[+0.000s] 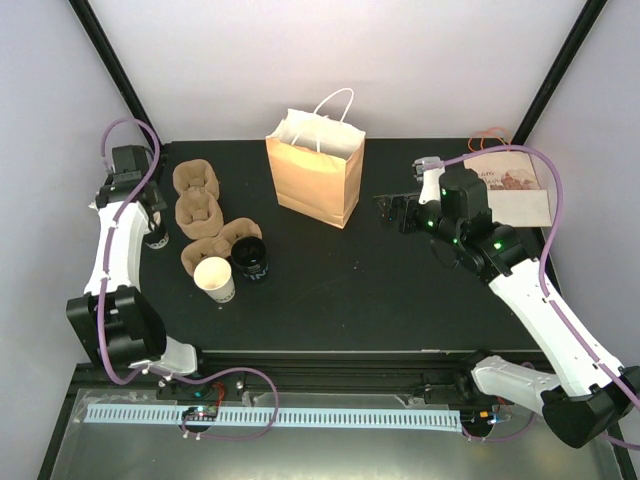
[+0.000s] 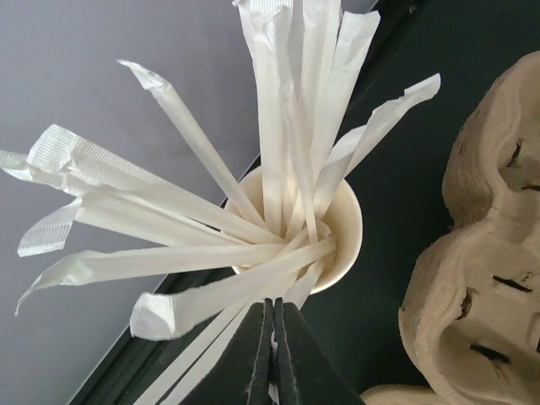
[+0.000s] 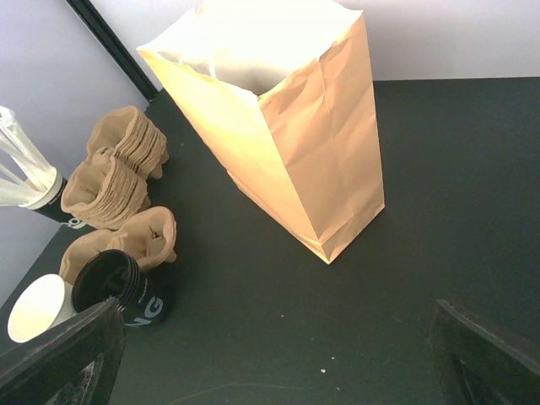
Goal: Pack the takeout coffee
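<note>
A tan paper bag [image 1: 315, 170] [image 3: 287, 126] stands open at the table's middle back. A black-lidded coffee cup [image 1: 249, 257] [image 3: 118, 287] and an open white cup [image 1: 214, 278] [image 3: 38, 308] stand beside stacked pulp cup carriers [image 1: 197, 195] [image 2: 481, 253] [image 3: 110, 181]. At the far left a cup [image 2: 342, 232] [image 3: 42, 198] holds several wrapped straws [image 2: 278, 110]. My left gripper [image 1: 155, 228] [image 2: 275, 302] is just over its rim, shut, with a sliver of white straw wrapper pinched between the fingers. My right gripper [image 1: 392, 210] [image 3: 274, 363] hangs wide open right of the bag, holding nothing.
A printed sheet and a pale card [image 1: 515, 190] lie at the back right behind the right arm. The table's left edge [image 2: 169, 329] runs close beside the straw cup, with the grey wall beyond it.
</note>
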You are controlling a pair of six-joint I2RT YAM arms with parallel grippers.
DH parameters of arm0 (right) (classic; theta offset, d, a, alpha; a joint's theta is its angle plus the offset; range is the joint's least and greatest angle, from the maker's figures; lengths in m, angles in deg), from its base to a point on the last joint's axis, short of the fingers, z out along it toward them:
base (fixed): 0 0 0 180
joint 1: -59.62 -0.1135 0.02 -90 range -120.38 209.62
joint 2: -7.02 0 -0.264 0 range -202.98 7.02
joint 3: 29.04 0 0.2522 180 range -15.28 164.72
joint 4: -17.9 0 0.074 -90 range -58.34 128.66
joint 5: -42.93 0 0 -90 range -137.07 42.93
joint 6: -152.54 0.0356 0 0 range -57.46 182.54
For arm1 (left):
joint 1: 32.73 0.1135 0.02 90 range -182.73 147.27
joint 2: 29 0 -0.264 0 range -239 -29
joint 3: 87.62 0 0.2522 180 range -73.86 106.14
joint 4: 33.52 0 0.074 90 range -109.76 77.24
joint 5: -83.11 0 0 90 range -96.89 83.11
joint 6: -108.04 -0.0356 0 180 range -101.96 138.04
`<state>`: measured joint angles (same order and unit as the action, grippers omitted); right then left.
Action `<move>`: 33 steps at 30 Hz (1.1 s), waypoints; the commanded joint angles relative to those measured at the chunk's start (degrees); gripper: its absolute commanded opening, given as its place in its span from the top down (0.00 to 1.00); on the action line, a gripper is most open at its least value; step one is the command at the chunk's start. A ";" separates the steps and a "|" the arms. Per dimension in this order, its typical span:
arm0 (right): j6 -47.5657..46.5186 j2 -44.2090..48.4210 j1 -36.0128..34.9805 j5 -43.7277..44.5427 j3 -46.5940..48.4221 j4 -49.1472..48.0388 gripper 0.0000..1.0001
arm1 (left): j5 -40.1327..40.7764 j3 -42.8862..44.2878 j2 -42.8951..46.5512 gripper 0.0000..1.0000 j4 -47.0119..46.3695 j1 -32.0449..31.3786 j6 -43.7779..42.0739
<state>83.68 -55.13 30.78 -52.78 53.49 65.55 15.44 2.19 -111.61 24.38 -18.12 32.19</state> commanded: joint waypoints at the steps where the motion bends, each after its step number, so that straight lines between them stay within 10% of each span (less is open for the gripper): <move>1: -0.97 0.59 0.10 -0.66 0.01 -0.07 0.00 | 0.87 4.96 -0.26 0.98 2.81 0.53 -0.21; 10: -2.19 0.47 0.10 -0.96 -0.31 -0.47 0.00 | -7.82 14.04 5.37 0.98 4.47 0.29 2.96; 16: -2.47 0.41 0.10 -1.98 -0.98 -1.18 0.00 | -17.84 19.46 11.43 0.98 5.59 -0.63 19.49; 25: -2.03 1.90 0.10 -1.32 -2.65 -1.66 0.00 | -14.15 26.45 19.64 0.98 6.60 -1.56 22.52; 33: -1.31 2.98 0.10 -1.43 -4.64 -3.26 0.00 | -51.95 12.68 18.17 0.98 -23.27 -1.81 31.17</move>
<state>82.02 -53.16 30.78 -53.74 49.47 64.39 -14.74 16.53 -86.13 14.48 -19.58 56.70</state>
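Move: Over the straw cup, the left hand already pinches a wrapped straw; the cup's middle is about 3 cm ahead, 2 cm left and 10 cm below. The paper bag stands roughly 40 cm to this hand's right and 14 cm ahead, its middle about level in height. The stacked brown holders lie 10 cm ahead, 9 cm right and 11 cm lower. From the right hand, the bag is some 18 cm ahead, 14 cm left and 10 cm below. Drawing the pinched straw up out of the straw cup, the left hand rises nearly 30 cm, straight up at first, then also swings about 12 cm right and drifts some 6 cm back. Its wrist tips the fingers up by about 60 degrees from their steep downward slant, the fingers staying shut on the straw. ##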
